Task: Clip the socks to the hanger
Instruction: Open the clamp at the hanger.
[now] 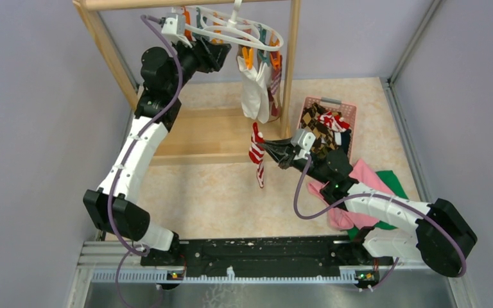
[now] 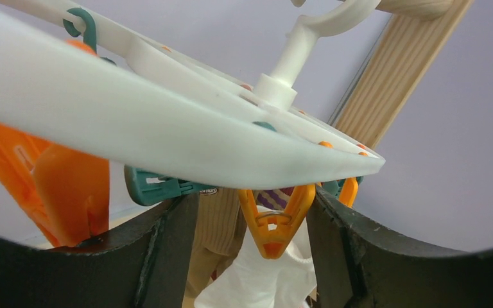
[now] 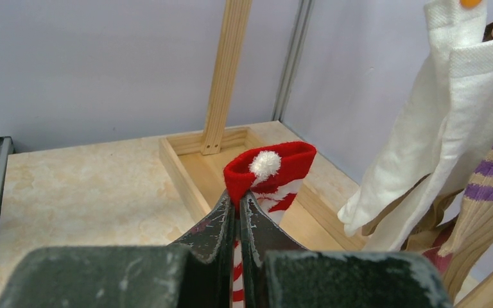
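Note:
The white oval hanger [image 1: 231,31] hangs from the wooden rack's top bar, with a white sock [image 1: 254,93] and other socks clipped on. My left gripper [image 1: 223,56] is raised just under its ring [image 2: 167,135] and stands open. An orange clip [image 2: 273,224] hangs between the fingers, close to the right one, with brown and white socks behind it. My right gripper [image 1: 268,149] is shut on the red cuff of a red-white striped sock [image 1: 257,157], which dangles over the table. In the right wrist view the jaws [image 3: 238,199] pinch that sock [image 3: 271,168] below its white pompom.
A pink basket [image 1: 353,112] at the right holds more socks, argyle and striped. A pink cloth [image 1: 364,176] and a green cloth [image 1: 393,183] lie beside my right arm. The wooden rack's post [image 1: 289,70] and base frame [image 1: 199,138] stand near both grippers.

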`<act>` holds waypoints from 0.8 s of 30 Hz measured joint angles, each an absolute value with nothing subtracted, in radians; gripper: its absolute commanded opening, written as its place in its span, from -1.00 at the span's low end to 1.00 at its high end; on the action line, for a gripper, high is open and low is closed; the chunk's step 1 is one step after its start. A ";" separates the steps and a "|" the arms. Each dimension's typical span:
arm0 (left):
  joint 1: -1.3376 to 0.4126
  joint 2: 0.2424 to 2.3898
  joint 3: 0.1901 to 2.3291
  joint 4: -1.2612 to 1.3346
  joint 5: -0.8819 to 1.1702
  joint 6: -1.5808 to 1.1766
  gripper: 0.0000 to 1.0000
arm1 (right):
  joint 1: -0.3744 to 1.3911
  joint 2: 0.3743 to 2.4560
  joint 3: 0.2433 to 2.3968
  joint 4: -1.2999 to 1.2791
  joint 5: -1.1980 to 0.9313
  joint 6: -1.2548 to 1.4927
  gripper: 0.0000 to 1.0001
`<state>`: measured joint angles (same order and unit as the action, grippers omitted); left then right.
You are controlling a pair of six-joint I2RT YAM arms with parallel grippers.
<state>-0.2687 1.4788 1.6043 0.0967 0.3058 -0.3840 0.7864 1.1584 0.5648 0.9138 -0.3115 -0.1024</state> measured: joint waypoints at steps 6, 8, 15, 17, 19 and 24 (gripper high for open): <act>-0.269 1.486 1.611 0.113 0.316 -0.394 0.31 | 0.784 1.158 0.565 0.914 -0.311 -0.102 -1.00; -0.269 1.486 1.616 0.116 0.318 -0.395 0.29 | 0.782 1.158 0.565 0.914 -0.311 -0.102 -1.00; -0.269 1.486 1.622 0.135 0.321 -0.399 0.12 | 0.782 1.158 0.565 0.914 -0.312 -0.101 -1.00; -0.269 1.487 1.624 0.136 0.322 -0.403 0.06 | 0.782 1.158 0.565 0.914 -0.312 -0.101 -1.00; -0.269 1.489 1.627 0.136 0.323 -0.403 -0.02 | 0.782 1.158 0.565 0.914 -0.312 -0.101 -1.00; -0.269 1.493 1.629 0.138 0.324 -0.414 -0.40 | 0.782 1.158 0.565 0.914 -0.312 -0.101 -1.00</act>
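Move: The orange clip on the hanger's near rim stands between the left gripper's open fingers, about 1 cm ahead, 1 cm to the right and 1 cm above. The teal clip lies roughly 5 cm to the left of the left hand and 2 cm ahead, with another orange clip some 9 cm left and 2 cm ahead. The white sock hangs about 9 cm right, 1 cm ahead and 8 cm lower. From the right hand the clip is about 20 cm ahead, 11 cm left and 18 cm up. Raise the left gripper about 1.5 cm, almost straight up, so the fingers come level with the orange clip's spread upper handles beneath the rim. Keep its heading, and as the rise slows close the fingers by roughly a third of their gap until the pads pinch the handles together from both sides. ##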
